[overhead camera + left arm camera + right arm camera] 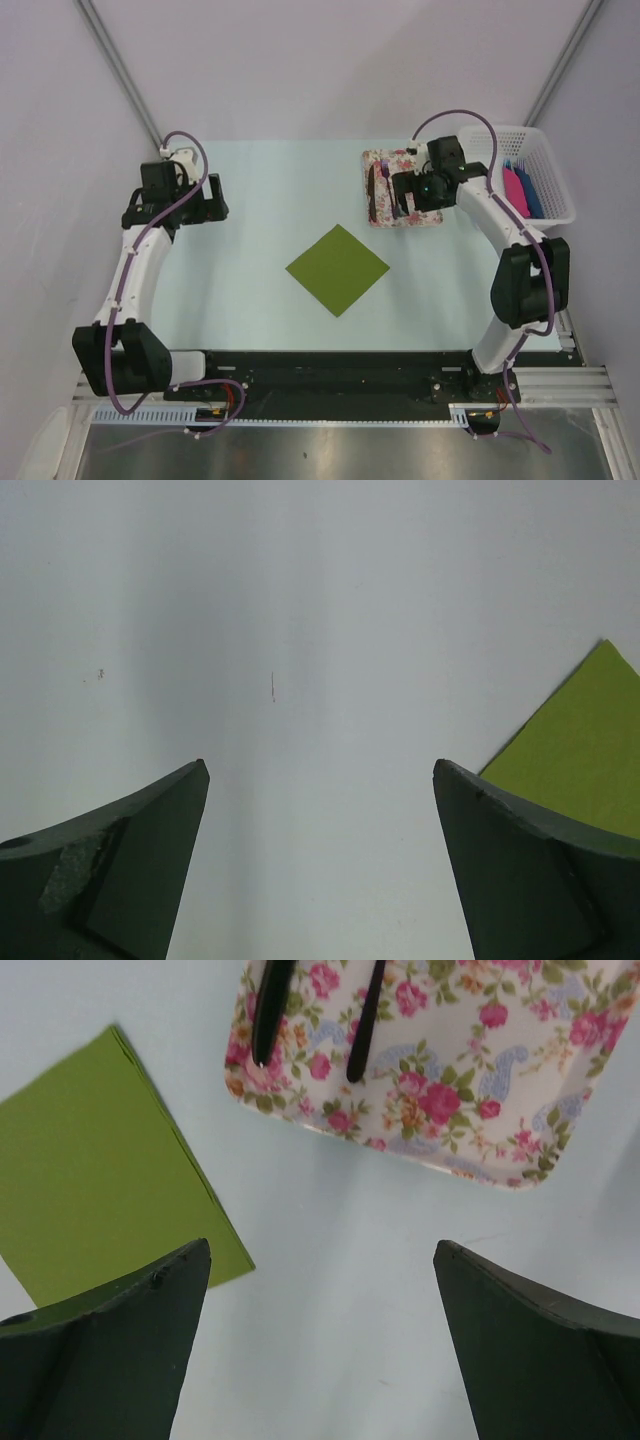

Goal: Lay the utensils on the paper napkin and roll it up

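Observation:
The olive-green paper napkin point(337, 269) lies flat as a diamond in the middle of the table, with nothing on it; one corner shows in the left wrist view point(580, 750) and one side in the right wrist view point(100, 1170). Dark slim utensils point(372, 190) lie on the floral mat point(385, 162); two of their ends point(272, 1010) show in the right wrist view. My right gripper point(403, 196) hovers over the mat's near part, open and empty point(320, 1250). Far to the left, my left gripper point(214, 197) stands open over bare table point(320, 770).
A white basket point(545, 205) with pink point(514, 187) and blue flat pieces stands at the table's right edge, next to the floral mat point(450, 1080). Pale walls close in on both sides of the table point(260, 200).

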Robot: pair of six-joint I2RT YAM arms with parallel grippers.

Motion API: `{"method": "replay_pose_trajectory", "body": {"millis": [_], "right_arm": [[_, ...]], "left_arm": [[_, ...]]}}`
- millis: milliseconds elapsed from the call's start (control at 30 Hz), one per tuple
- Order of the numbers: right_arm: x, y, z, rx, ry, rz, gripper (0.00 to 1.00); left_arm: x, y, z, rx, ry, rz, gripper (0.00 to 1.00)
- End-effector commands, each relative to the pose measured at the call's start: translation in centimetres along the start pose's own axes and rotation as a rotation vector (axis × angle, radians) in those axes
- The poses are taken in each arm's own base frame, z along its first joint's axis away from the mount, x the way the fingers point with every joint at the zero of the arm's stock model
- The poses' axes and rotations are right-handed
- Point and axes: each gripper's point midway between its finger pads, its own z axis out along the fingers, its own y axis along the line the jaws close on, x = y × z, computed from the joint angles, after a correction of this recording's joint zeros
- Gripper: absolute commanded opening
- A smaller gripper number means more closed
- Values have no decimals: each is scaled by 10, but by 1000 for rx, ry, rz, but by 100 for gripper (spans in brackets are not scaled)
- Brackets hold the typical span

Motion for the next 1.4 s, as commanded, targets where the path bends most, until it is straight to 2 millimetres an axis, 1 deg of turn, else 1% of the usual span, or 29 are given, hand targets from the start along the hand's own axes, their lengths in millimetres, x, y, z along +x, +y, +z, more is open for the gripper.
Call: {"method": "replay_pose_trajectory", "body": {"millis": [0, 33, 67, 100, 133, 167, 200, 233, 267, 300, 333, 367, 400, 433, 467, 500, 567, 600, 700, 733, 800, 833, 900, 933, 1000, 1033, 1167, 1267, 1367], "right_arm": [[-45, 7, 7, 41, -93, 12, 100], [-49, 8, 10, 48, -100, 10, 100], [-50, 8, 20, 54, -88, 10, 100], [-61, 11, 20, 61, -110, 4, 100], [-68, 12, 22, 64, -124, -2, 100], [-69, 12, 33, 66, -111, -4, 100], [-72, 15, 37, 66, -114, -10, 100], [-86, 18, 37, 66, -146, 3, 100], [-86, 17, 49, 79, -132, 2, 100], [-89, 22, 55, 75, -135, -8, 100], [-100, 25, 56, 77, -158, -18, 100], [-105, 26, 59, 86, -166, -23, 100], [-101, 27, 73, 87, -144, -30, 100], [-111, 34, 73, 78, -167, -40, 100], [-113, 29, 78, 108, -167, -38, 100], [-111, 28, 88, 113, -155, -37, 100], [-119, 28, 92, 119, -170, -25, 100], [-117, 27, 99, 119, -160, -20, 100], [-119, 24, 106, 120, -164, 30, 100], [-116, 22, 112, 123, -155, 43, 97], [-115, 20, 118, 120, -150, 78, 92], [-111, 18, 124, 123, -139, 95, 86], [-111, 16, 128, 130, -138, 104, 76], [-108, 13, 132, 141, -132, 106, 68], [-106, 13, 136, 146, -126, 106, 60], [-106, 11, 138, 156, -126, 111, 54], [-99, 7, 150, 179, -106, 113, 50], [-98, 6, 158, 187, -103, 116, 49], [-100, 10, 163, 193, -109, 113, 49]], "left_arm": [[-19, 6, -17, -53, -69, -21, 100], [-22, 7, -20, -55, -76, 3, 99], [-23, 7, -22, -55, -82, 13, 100], [-27, 9, -26, -70, -107, 23, 99], [-25, 10, -28, -76, -111, 29, 100], [-26, 11, -30, -81, -119, 34, 100], [-26, 11, -31, -85, -127, 37, 100], [-24, 13, -33, -92, -130, 45, 100], [-22, 15, -33, -100, -124, 42, 100], [-21, 14, -33, -102, -118, 46, 100], [-21, 15, -35, -103, -118, 49, 100], [-21, 16, -35, -106, -112, 50, 100], [-21, 15, -36, -107, -108, 54, 100], [-22, 16, -37, -110, -110, 54, 99], [-23, 16, -39, -113, -110, 54, 100], [-24, 17, -39, -117, -110, 78, 99], [-24, 19, -38, -126, -108, 85, 100], [-22, 20, -36, -129, -100, 91, 100], [-18, 22, -31, -134, -73, 89, 100], [-17, 22, -29, -131, -65, 87, 100], [-16, 23, -26, -137, -53, 82, 100], [-17, 24, -26, -138, -53, 78, 100], [-19, 24, -25, -138, -55, 79, 99], [-19, 24, -25, -138, -57, 77, 100], [-19, 25, -22, -141, -54, 78, 100], [-18, 25, -21, -145, -49, 78, 100], [-18, 27, -19, -154, -42, 75, 100], [-17, 27, -18, -154, -40, 75, 100], [-14, 29, -14, -155, -28, 76, 100]]}}
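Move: The black knife lies on the flowered tray some 18 cm ahead of the right hand, 8 cm to its left and about 13 cm below. On the same tray the purple fork lies about 18 cm ahead and 4 cm left; the tray's middle is 18 cm ahead and 1 cm left. The green napkin is level with the hand, roughly 16 cm to the left. From the left hand the knife is about 22 cm ahead and 34 cm right. Towards the knife on the tray the right hand sweeps forward about 14 cm and left some 7 cm, then sinks nearly 9 cm over its handle, turning about 10 degrees clockwise as the open fingers close to half. No touch is seen yet. The empty left hand rises slightly, sinks back and drifts left, staying clear. ##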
